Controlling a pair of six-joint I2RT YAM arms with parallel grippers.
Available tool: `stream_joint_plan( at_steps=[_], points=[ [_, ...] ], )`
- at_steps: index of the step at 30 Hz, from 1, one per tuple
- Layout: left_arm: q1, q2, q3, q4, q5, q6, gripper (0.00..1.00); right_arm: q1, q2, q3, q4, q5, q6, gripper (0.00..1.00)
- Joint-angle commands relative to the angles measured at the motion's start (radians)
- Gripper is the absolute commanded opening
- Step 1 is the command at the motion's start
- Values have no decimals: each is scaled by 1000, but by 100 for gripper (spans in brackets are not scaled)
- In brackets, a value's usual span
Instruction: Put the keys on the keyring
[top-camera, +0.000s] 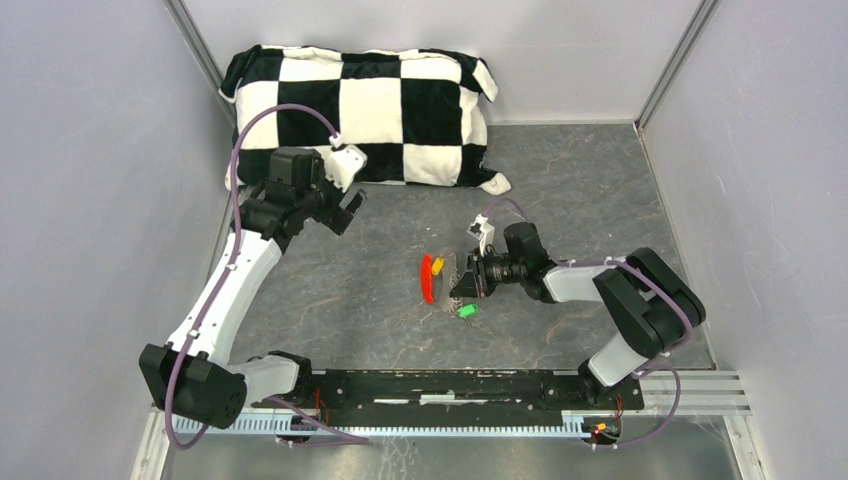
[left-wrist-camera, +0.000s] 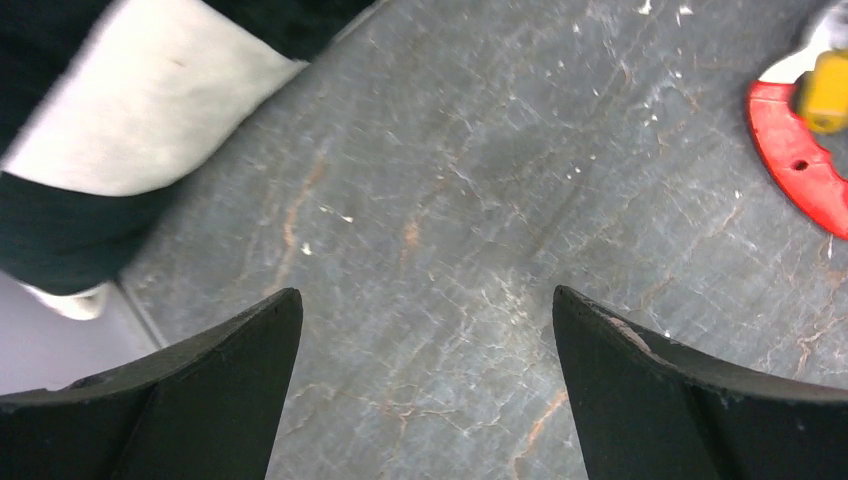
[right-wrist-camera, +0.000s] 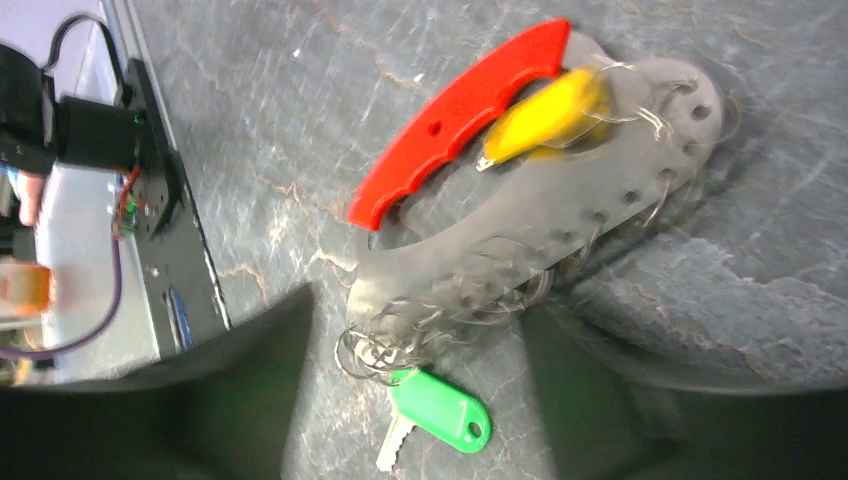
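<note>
The keyring is a grey piece edged with thin wire loops, bearing a curved red tag, and it lies flat on the table. The yellow key rests on top of it beside the red tag. The green key lies on the table at the tangled loops of the keyring's near end; whether it is threaded on I cannot tell. My right gripper is open, its blurred fingers either side of the green key without touching it. My left gripper hangs open and empty over bare table near the pillow.
A black-and-white checked pillow lies against the back wall, its corner in the left wrist view. Grey walls close in the left and right sides. The black mounting rail runs along the near edge.
</note>
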Motion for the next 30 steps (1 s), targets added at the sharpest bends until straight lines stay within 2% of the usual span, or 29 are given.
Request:
stream_joint_plan(
  at_steps=[1, 5, 11, 14, 18, 20, 22, 23, 26, 30],
  points=[
    [23, -58, -117, 121, 97, -36, 100, -24, 53, 81, -12, 61, -116, 98],
    [57, -48, -170, 139, 134, -57, 100, -56, 19, 131, -191, 169, -201, 98],
    [135, -27, -163, 126, 228, -80, 100, -87, -140, 184, -490, 368, -347, 98],
    [208, -30, -166, 140, 293, -96, 100, -116, -268, 122, -503, 479, -364, 98],
    [337, -42, -225, 257, 373, -157, 100, -166, -518, -55, -351, 714, -365, 98],
    [381, -53, -315, 430, 392, -233, 100, -172, -640, -149, -260, 926, -381, 98],
    [395, -52, -465, 671, 355, -323, 100, -170, -704, -268, -117, 1255, -365, 98],
    [400, -41, -514, 760, 347, -351, 100, -174, -722, -326, -35, 1334, -423, 98],
    [403, 14, -615, 916, 337, -383, 100, -174, -760, -486, 196, 1470, -576, 98],
    [409, 67, -744, 1133, 320, -384, 100, -191, -730, -631, 504, 1539, -588, 98]
  ],
)
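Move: The keyring lies just ahead of the right fingers, which have partly opened above its near end: its middle is about 5 cm left, 2 cm farther out and 3 cm below that hand. The green key is some 5 cm back and 1 cm right of the hand, the yellow key about 6 cm ahead and 6 cm left. From the high left hand, the keyring is roughly 23 cm right, 9 cm back and 20 cm below. Forward about 6 cm first, then in a wide sweep some 29 cm to the right, the right hand leaves the keyring, its fingers spreading fully and swinging clockwise from pointing left to pointing forward. It rises midway and sinks back. The empty, open left hand sinks about 15 cm in two stages, drifting left and rolling about 25 degrees in between. ##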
